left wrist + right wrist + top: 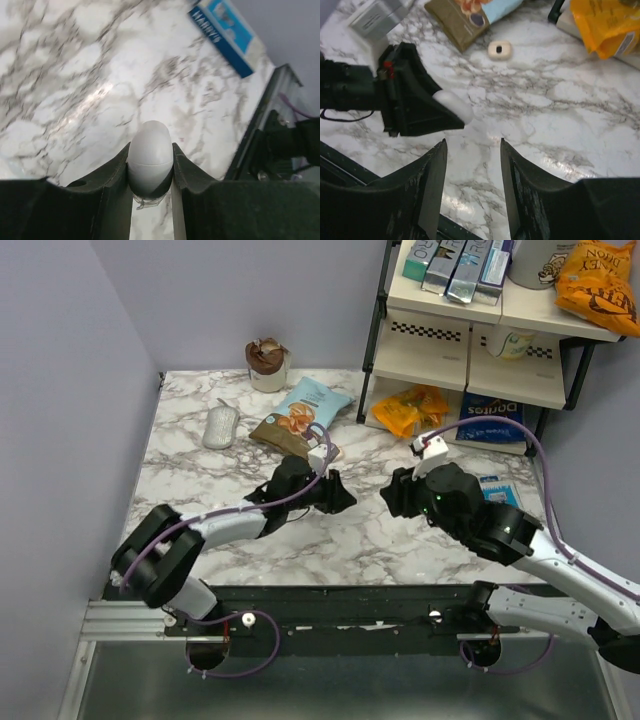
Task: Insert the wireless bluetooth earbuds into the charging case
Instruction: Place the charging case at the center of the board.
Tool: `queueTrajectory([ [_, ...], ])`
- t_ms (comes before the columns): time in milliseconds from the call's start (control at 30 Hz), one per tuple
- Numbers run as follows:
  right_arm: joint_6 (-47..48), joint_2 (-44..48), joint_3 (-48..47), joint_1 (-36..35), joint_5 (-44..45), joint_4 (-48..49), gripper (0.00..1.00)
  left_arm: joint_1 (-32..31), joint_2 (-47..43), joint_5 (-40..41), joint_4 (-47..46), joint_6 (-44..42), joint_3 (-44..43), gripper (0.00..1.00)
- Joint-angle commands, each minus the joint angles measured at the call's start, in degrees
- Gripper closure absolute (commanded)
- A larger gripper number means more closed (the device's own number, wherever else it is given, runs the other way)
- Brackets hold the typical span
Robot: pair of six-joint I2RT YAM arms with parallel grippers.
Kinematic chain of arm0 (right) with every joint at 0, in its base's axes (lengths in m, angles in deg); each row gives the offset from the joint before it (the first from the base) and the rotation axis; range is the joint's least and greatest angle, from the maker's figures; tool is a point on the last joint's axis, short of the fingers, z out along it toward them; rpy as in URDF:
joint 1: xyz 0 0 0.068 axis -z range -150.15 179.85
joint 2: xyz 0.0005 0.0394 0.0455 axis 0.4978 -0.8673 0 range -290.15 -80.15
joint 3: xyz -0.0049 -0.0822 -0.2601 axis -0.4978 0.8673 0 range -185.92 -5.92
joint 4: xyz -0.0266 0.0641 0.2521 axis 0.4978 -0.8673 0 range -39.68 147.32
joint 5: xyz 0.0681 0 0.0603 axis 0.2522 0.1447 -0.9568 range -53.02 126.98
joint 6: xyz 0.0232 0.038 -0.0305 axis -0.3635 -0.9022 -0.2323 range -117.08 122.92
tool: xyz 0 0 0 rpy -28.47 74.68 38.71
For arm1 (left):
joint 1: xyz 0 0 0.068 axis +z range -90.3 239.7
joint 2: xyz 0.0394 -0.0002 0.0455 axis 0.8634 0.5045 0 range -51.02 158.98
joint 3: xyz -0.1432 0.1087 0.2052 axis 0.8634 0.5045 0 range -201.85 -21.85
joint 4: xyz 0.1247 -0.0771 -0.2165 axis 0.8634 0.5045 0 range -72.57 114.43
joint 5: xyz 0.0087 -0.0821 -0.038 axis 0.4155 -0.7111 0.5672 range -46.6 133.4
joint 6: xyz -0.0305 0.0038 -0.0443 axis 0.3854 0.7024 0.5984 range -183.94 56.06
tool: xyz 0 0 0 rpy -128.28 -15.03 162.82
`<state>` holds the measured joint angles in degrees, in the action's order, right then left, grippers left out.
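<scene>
My left gripper (150,150) is shut on the charging case (150,156), a white egg-shaped shell with its lid seam closed, held above the marble table. From the right wrist view the case (455,106) pokes out of the left gripper's black fingers (417,102). My right gripper (472,142) stands open and empty, a short way in front of the case. In the top view the left gripper (343,497) and the right gripper (392,498) face each other at mid-table. A small cream piece with a dark middle (500,49), possibly an earbud, lies on the table beyond them.
A brown-and-blue snack bag (300,420), a grey mouse-like object (221,426) and a cup (267,365) sit at the back. A shelf rack (470,350) with an orange bag (412,408) stands back right. A blue box (227,35) lies near the right arm.
</scene>
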<state>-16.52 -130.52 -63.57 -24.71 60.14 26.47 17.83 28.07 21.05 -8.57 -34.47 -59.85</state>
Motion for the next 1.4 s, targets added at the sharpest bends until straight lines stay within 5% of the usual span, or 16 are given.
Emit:
queueTrajectory([
  [0,-4.6,0.5,4.6,0.4,-0.7,1.7,0.45,0.7,9.5,8.8,0.9,7.5,-3.0,1.0],
  [400,-5.4,3.2,8.1,0.3,-2.6,1.8,0.45,6.6,28.8,9.9,2.5,10.9,-14.2,0.92],
  [567,-4.9,4.1,8.8,0.3,-2.2,1.8,0.45,7.1,30.2,9.9,6.3,9.1,-16.6,0.66],
  [767,-4.4,3.7,8.3,0.3,-1.9,1.8,0.44,7.8,29.4,10.0,7.8,8.2,-14.7,0.51],
  [1133,-4.6,3.3,8.9,0.4,-1.7,2.4,0.44,12.1,11.9,13.7,20.3,5.3,-9.5,0.39],
  [1367,-4.9,2.8,11.1,0.4,-1.6,4.7,0.45,12.0,-4.7,28.1,37.4,5.1,-11.2,0.22],
])
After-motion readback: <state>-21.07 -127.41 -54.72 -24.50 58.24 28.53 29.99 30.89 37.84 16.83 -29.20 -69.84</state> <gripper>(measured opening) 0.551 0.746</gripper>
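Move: The left hand already holds the charging case; the bare board centre it is taken to lies about 11 cm ahead, 1 cm left and 13 cm below. The beige case sits about 20 cm ahead of that hand, straight on, and the chip bag roughly 30 cm ahead and 9 cm left, both at board level. From the right hand, the board centre is some 17 cm ahead, 12 cm left and 24 cm down. Left hand lowers the case 12 cm while reaching forward 11, releases, retreats left and up; right sinks 5. ##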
